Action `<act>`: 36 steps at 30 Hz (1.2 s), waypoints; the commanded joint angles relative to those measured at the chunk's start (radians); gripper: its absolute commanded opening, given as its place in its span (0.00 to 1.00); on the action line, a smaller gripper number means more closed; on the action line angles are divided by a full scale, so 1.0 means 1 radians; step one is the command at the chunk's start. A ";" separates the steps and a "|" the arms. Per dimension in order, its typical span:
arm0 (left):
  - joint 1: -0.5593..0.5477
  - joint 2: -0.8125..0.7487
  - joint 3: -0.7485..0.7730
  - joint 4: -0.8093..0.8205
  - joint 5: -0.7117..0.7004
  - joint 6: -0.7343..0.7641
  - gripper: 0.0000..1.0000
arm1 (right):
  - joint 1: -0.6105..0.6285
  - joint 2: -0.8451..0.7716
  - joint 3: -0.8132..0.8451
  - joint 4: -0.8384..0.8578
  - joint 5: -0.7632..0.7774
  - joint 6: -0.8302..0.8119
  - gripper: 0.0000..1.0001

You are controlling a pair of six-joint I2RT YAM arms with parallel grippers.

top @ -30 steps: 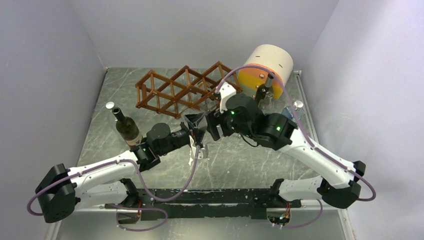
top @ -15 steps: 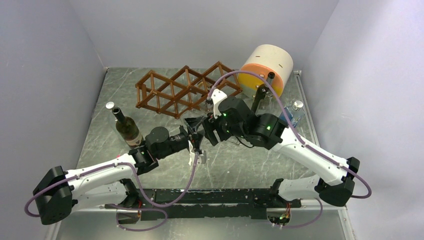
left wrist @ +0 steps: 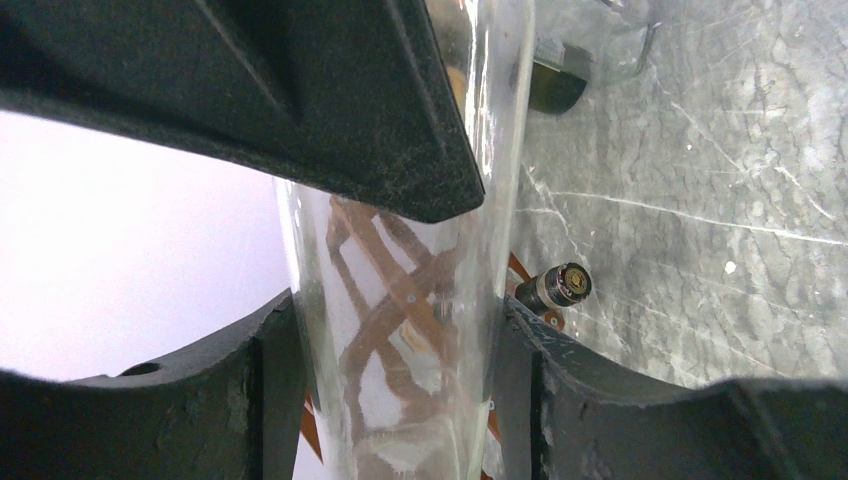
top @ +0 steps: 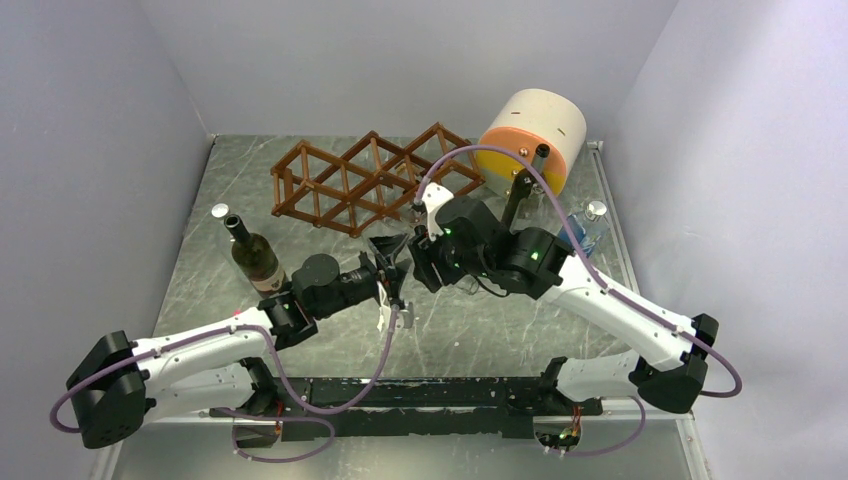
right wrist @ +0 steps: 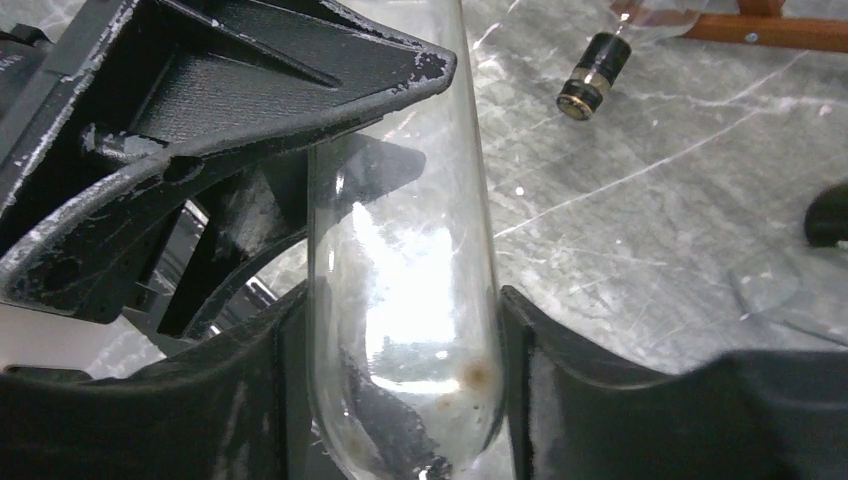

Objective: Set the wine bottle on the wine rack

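A clear glass wine bottle [left wrist: 400, 330] [right wrist: 400, 250] hangs above the table's middle, between my two grippers. My left gripper [left wrist: 395, 345] [top: 385, 272] is shut on it, with a dark finger pressed against each side of the glass. From the opposite side my right gripper [right wrist: 400, 345] [top: 402, 250] is shut on the same bottle near its rounded end, both fingers touching the glass. The reddish-brown lattice wine rack [top: 370, 180] lies at the back of the table, just beyond the grippers.
A dark green bottle [top: 252, 258] stands at the left. At the back right stands a cream, orange and yellow cylinder [top: 530, 135], with a dark bottle [top: 522, 190] in front of it. A capped clear bottle [top: 590, 222] is further right. A dark, gold-capped bottle neck [right wrist: 590, 75] lies by the rack.
My right gripper has moved down a little and has closed its jaws onto the clear bottle. The left gripper kept its grip and stayed almost still.
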 commanded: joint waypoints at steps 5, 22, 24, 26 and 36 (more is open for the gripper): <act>-0.003 -0.010 0.035 0.163 -0.105 -0.111 0.37 | 0.003 0.027 0.007 -0.018 -0.006 0.011 0.11; -0.010 -0.223 0.043 -0.073 -0.170 -0.395 0.90 | 0.002 -0.017 -0.022 0.197 0.257 0.139 0.00; -0.011 -0.269 0.074 -0.114 -0.203 -0.497 0.90 | 0.003 -0.006 -0.028 0.210 0.259 0.163 0.00; -0.010 -0.316 0.103 -0.141 -0.244 -0.592 0.94 | 0.002 -0.005 -0.052 0.253 0.250 0.174 0.00; -0.006 -0.180 0.430 -0.314 -0.570 -1.057 0.99 | 0.004 0.000 -0.254 0.516 0.201 0.245 0.00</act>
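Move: The clear wine bottle is held by both hands at once, its middle roughly 2 cm ahead of and 3 cm left of the right hand, and 2 cm back from and 3 cm right of the left. From the right hand the wine rack's middle is about 27 cm ahead, 11 cm left and 16 cm below; the capped bottle already in it is some 25 cm ahead, 3 cm left, 20 cm below. The left hand, after easing slightly down with the bottle, opens wide, lets go of it and backs off about 16 cm up and 8 cm to its left, rolling over by some 55 degrees as its fingers swing upward and more forward. The right hand keeps its grip throughout and carries the bottle about 4 cm forward towards the rack, turning some 15 degrees clockwise, then lowers it, ending about 3 cm below where it began. ##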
